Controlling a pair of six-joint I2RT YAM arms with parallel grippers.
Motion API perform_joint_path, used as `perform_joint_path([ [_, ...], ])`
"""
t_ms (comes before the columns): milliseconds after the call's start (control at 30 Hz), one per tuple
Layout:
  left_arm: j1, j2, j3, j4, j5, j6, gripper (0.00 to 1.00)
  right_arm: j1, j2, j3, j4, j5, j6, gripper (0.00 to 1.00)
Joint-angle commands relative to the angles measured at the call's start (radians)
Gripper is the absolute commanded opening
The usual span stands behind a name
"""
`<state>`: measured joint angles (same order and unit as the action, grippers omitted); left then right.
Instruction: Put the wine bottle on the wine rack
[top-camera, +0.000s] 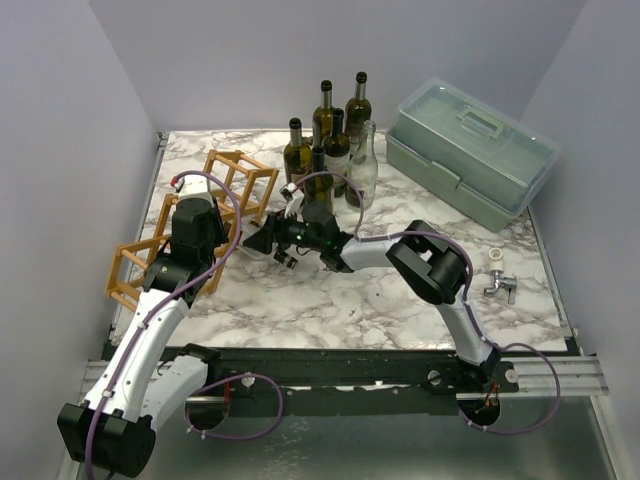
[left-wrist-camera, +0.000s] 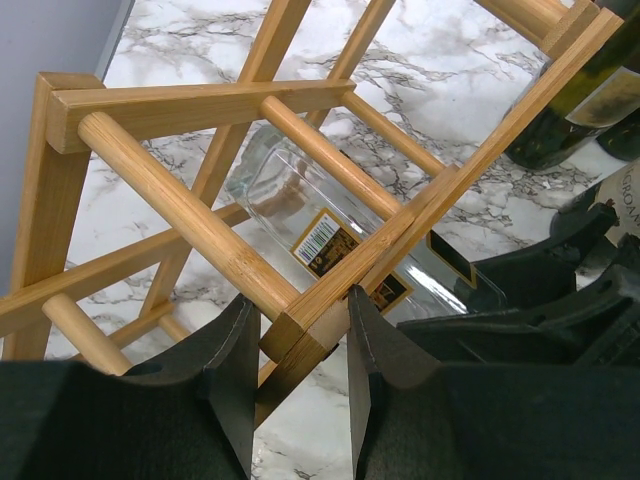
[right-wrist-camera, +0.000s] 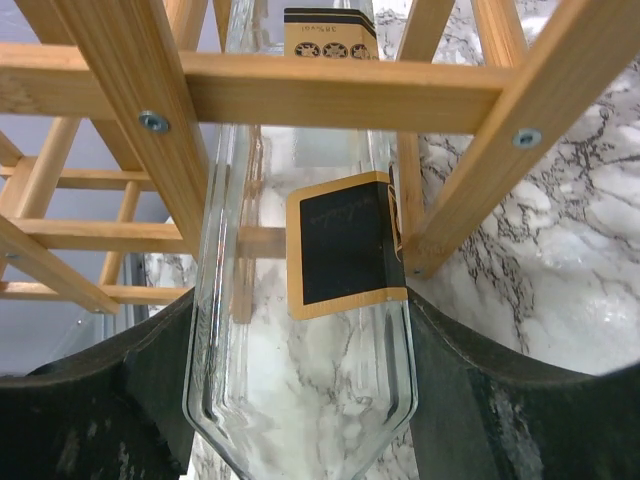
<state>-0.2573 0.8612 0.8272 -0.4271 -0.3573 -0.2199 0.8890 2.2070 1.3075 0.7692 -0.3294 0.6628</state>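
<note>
The wine rack, a lattice of light-brown wooden sticks, lies on the marble table at the left. My left gripper is shut on a corner joint of the rack. My right gripper is shut on a clear glass wine bottle with a black and gold label. It holds the bottle lying flat, base end pushed into a rack cell. The bottle also shows inside the sticks in the left wrist view. In the top view my right gripper sits at the rack's right side and the bottle is mostly hidden.
Several dark wine bottles and a clear one stand at the back, just right of the rack. A pale green toolbox sits at the back right. A small white and metal object lies at the right.
</note>
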Motion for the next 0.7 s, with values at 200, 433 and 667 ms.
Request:
perform_joint_path([
  [200, -0.008, 0.001, -0.013, 0.021, 0.044, -0.001, 0.0, 0.013, 0.05, 0.185, 0.079, 0.031, -0.042, 0.02],
  [433, -0.008, 0.001, -0.014, 0.02, 0.043, 0.0, 0.0, 0.019, 0.033, 0.117, 0.056, 0.102, -0.09, 0.69],
  [667, -0.008, 0.005, -0.01, 0.021, 0.043, 0.002, 0.0, 0.024, -0.063, -0.009, 0.051, 0.119, -0.167, 1.0],
])
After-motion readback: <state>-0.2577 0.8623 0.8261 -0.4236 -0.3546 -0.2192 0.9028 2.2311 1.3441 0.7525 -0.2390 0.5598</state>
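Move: The bottle is gripped at its shoulder by the right hand, base already through the rack; the middle of its slot lies about 7 cm to the left and 4 cm ahead, roughly level. The nearest green bottle stands some 14 cm to the right and 7 cm ahead, another about 10 cm right and 13 cm ahead. From the left hand, which holds a top joint of the rack, that slot is about 4 cm ahead, 3 cm right and 10 cm below. Forward and left by about 2 cm, the right hand eases the held wine bottle deeper into the rack slot, then sinks about 1 cm and spreads its fingers wide to let go, already drawing back about 1 cm to the right as it tips down slightly. The left hand stays put, keeping its pinch on the rack's top joint. ##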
